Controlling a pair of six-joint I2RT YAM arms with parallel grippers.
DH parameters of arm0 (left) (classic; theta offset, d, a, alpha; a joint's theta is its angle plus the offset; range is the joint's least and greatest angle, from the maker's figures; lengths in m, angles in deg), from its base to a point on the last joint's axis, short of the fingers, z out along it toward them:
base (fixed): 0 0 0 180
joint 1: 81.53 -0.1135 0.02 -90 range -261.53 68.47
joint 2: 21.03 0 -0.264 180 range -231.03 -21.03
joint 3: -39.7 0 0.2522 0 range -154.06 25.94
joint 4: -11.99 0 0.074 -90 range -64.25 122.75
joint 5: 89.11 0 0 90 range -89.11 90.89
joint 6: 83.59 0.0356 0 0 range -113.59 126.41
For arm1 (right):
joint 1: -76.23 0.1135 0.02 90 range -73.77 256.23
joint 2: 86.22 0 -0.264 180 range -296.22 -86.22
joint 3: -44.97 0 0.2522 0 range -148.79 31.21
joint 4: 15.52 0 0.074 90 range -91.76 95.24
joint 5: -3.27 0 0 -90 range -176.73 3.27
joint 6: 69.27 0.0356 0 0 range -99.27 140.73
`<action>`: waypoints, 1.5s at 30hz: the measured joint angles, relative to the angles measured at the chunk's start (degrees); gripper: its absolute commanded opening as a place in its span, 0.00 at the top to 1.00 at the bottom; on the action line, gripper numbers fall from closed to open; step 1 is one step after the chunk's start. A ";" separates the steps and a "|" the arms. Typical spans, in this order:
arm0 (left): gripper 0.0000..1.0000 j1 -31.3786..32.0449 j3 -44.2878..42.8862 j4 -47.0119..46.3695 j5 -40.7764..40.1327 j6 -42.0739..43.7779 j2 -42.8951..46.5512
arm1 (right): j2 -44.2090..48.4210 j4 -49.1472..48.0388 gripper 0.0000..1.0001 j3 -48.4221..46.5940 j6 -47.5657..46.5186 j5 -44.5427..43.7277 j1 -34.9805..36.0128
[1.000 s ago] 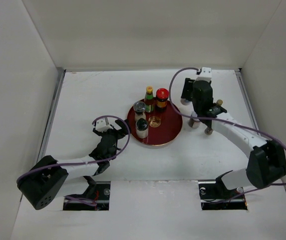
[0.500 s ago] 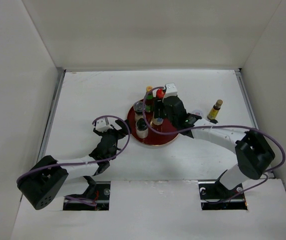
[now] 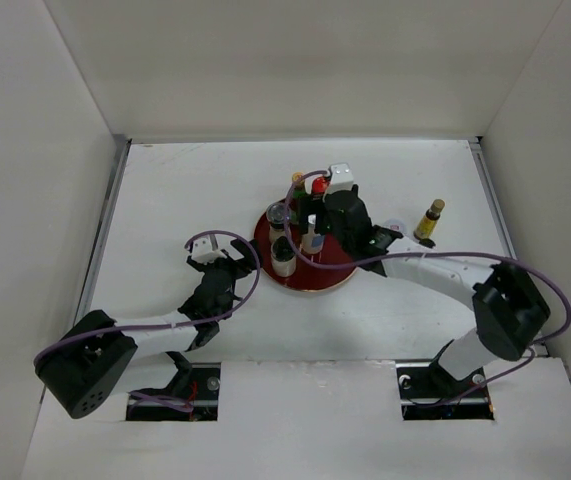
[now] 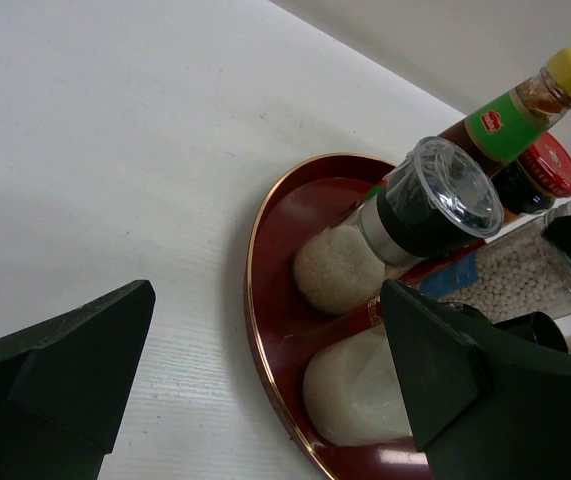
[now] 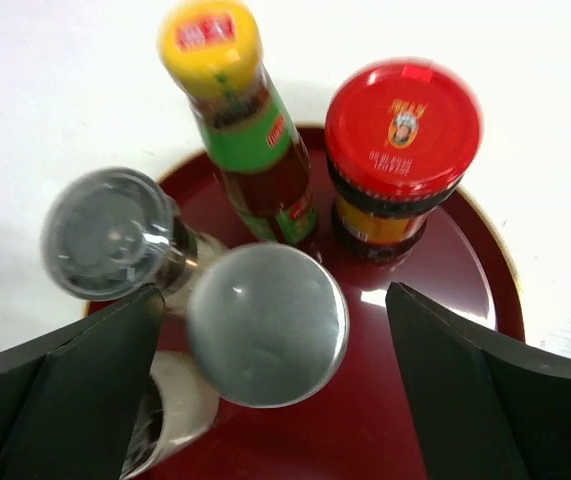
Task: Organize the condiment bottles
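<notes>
The round red tray [image 3: 337, 272] carries several condiment bottles: a yellow-capped bottle [image 5: 230, 100], a red-lidded jar [image 5: 402, 140], a clear-topped grinder [image 5: 108, 232], a white shaker [image 5: 170, 410] and a silver-lidded jar [image 5: 267, 325]. My right gripper [image 5: 270, 300] hangs open above the tray, with its jaws on either side of the silver-lidded jar and a gap on the right. My left gripper [image 4: 267, 290] is open and empty, low at the tray's left rim [image 4: 255, 300], facing the white shaker [image 4: 360, 390] and the grinder [image 4: 405, 230]. Another slim yellow-capped bottle [image 3: 429, 218] stands on the table to the right.
White walls close in the table on the left, back and right. The right forearm [image 3: 435, 268] stretches from the tray to the right side. A purple cable loops over the tray's bottles.
My right gripper swung from the right side of the table to the tray with the silver-lidded jar, and its jaws have now spread apart around it. The left arm stayed put.
</notes>
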 measured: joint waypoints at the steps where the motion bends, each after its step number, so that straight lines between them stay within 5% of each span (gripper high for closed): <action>1: 0.00 0.00 0.00 0.02 0.04 -0.02 0.00 | 1.40 0.11 0.00 0.20 0.00 0.00 0.00; 6: 0.00 0.00 0.00 0.02 0.15 -0.22 0.00 | 15.96 0.15 0.00 5.79 0.72 -1.42 -1.84; 11: 0.00 0.00 0.00 0.02 0.22 -0.44 0.00 | 26.49 1.92 0.00 12.50 4.24 -6.25 -11.06; 16: 0.00 0.02 -0.02 0.09 0.57 -0.61 -0.76 | 22.75 8.04 0.00 15.78 7.37 -7.87 -18.93; 27: 0.00 0.00 -0.24 0.02 1.03 -0.83 -0.98 | 13.25 10.08 0.00 16.09 8.90 -5.60 -21.92; 35: 0.00 0.00 -0.24 0.04 1.20 -0.83 -1.18 | 9.53 9.97 0.37 15.58 9.20 -4.42 -22.84; 45: 0.00 -0.11 -0.26 0.04 1.27 -0.83 -1.33 | 15.08 10.03 0.40 13.27 5.77 -4.33 -22.40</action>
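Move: The short white-lidded jar, next for the open right hand, is about 21 cm to its right, 1 cm nearer the base and 10 cm lower. The yellow-labelled bottle stands some 10 cm right of that jar and 5 cm farther out, the small dark-capped bottle about 8 cm right of it and 4 cm nearer. The tall white-capped bottle is right under this hand, its middle about 7 cm down. From the left hand the jar lies roughly 45 cm right, 5 cm ahead, 7 cm below. The right fingers shut on the short jar's white lid and raise it about 5 cm, easing slightly left at the end. To get there, the open hand first comes up clear of the tall bottle on the tray, arcs some 21 cm to the right while turning about 30 degrees clockwise, then sinks steeply onto the jar, tipping its fingers farther down. ##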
